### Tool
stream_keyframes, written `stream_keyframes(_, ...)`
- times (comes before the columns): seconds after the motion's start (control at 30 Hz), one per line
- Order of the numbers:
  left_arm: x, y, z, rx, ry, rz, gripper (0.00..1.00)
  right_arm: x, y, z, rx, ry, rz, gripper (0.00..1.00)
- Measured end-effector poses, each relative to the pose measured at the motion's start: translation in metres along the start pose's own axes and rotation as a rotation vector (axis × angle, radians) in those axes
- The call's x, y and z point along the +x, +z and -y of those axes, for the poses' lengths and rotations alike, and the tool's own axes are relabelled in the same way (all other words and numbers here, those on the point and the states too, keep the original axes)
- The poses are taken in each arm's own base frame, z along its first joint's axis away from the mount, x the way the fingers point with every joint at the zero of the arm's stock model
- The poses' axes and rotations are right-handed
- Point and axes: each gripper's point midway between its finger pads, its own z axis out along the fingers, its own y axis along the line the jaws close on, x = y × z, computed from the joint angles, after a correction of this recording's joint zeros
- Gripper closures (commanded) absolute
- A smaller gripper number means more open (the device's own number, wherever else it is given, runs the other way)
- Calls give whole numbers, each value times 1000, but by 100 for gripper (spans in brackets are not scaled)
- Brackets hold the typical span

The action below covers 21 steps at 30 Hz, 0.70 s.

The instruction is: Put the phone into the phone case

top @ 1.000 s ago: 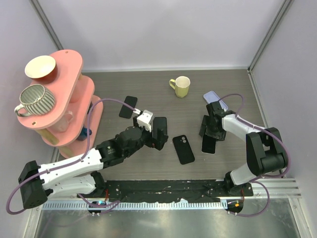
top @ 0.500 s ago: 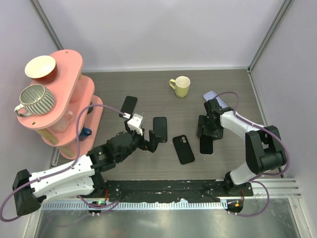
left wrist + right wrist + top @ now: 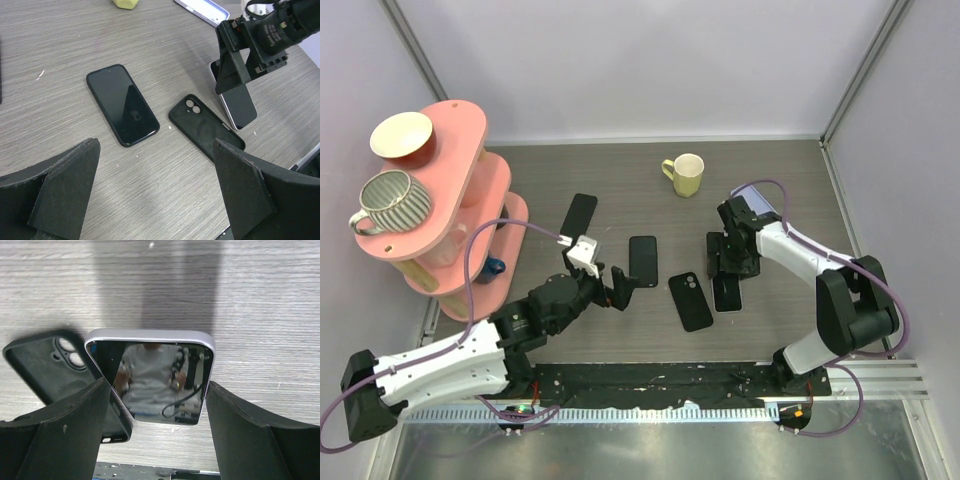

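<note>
The phone (image 3: 150,365) has a glossy dark screen and a pale lavender rim. My right gripper (image 3: 156,385) is shut on its two long sides, and its lower left corner overlaps the phone case (image 3: 45,367). From above, the phone (image 3: 727,293) sits just right of the black phone case (image 3: 691,301), which lies with its camera cut-outs showing, and the right gripper (image 3: 725,262) is over the phone's far end. My left gripper (image 3: 617,283) hangs open and empty, left of the case and near a black handset (image 3: 122,105). In the left wrist view the gripper (image 3: 155,142) spans bare table.
A second black handset (image 3: 578,215) lies further left, and a lavender case or phone (image 3: 752,198) behind the right arm. A yellow mug (image 3: 685,174) stands at the back. A pink tiered shelf (image 3: 455,215) with cups fills the left side.
My right gripper has carried the phone leftward, up against the black case. My left gripper has drawn back toward the near left, leaving the black handset lying on the table.
</note>
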Motion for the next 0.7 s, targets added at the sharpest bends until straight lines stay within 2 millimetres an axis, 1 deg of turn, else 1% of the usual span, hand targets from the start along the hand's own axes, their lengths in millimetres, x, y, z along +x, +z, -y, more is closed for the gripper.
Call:
stream_keyframes(0.07,4,2,-2,-15,-4,-5,1,1,-4,-5,-9,-23,8,41)
stream_keyframes(0.17,15,9,-7,-57,-32,-32,3,2,-8,-11,-21,-59,18,41)
stream_keyframes(0.23,25,15,-11,-97,-59,-59,4,4,-9,-15,-27,-78,22,42)
stream_keyframes(0.33,46,25,-19,-164,-97,-108,10,4,-11,-17,-32,-96,26,42)
stream_keyframes(0.4,59,31,-20,-190,-129,-139,13,4,-12,-17,-33,-102,30,43)
stream_keyframes(0.47,72,38,-19,-210,-172,-165,17,4,-12,-17,-33,-106,30,43)
stream_keyframes(0.6,99,54,-15,-241,-250,-224,21,4,-12,-17,-34,-109,31,44)
stream_keyframes(0.7,113,68,-9,-251,-299,-252,25,4,-12,-18,-37,-109,29,47)
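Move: The phone case lies open on the table, about 17 cm to the left hand's right, roughly 1 cm back and some 19 cm below. From that hand, another phone lies flat about 10 cm ahead and 5 cm right, while the phone held by the right hand is around 26 cm right and 5 cm ahead. From the right hand the case is about 9 cm left, 8 cm back and 4 cm below; the flat phone is 21 cm left and 4 cm ahead. Bring the left gripper down about 12 cm towards the case, veering right by some 4 cm as it sinks; tip the fingers down, turn them a little counter-clockwise and narrow them partway, touching nothing yet. With the right hand keep the phone gripped by its sides, ease it about 2 cm left and 1 cm up towards the case's side, then hold it still. ##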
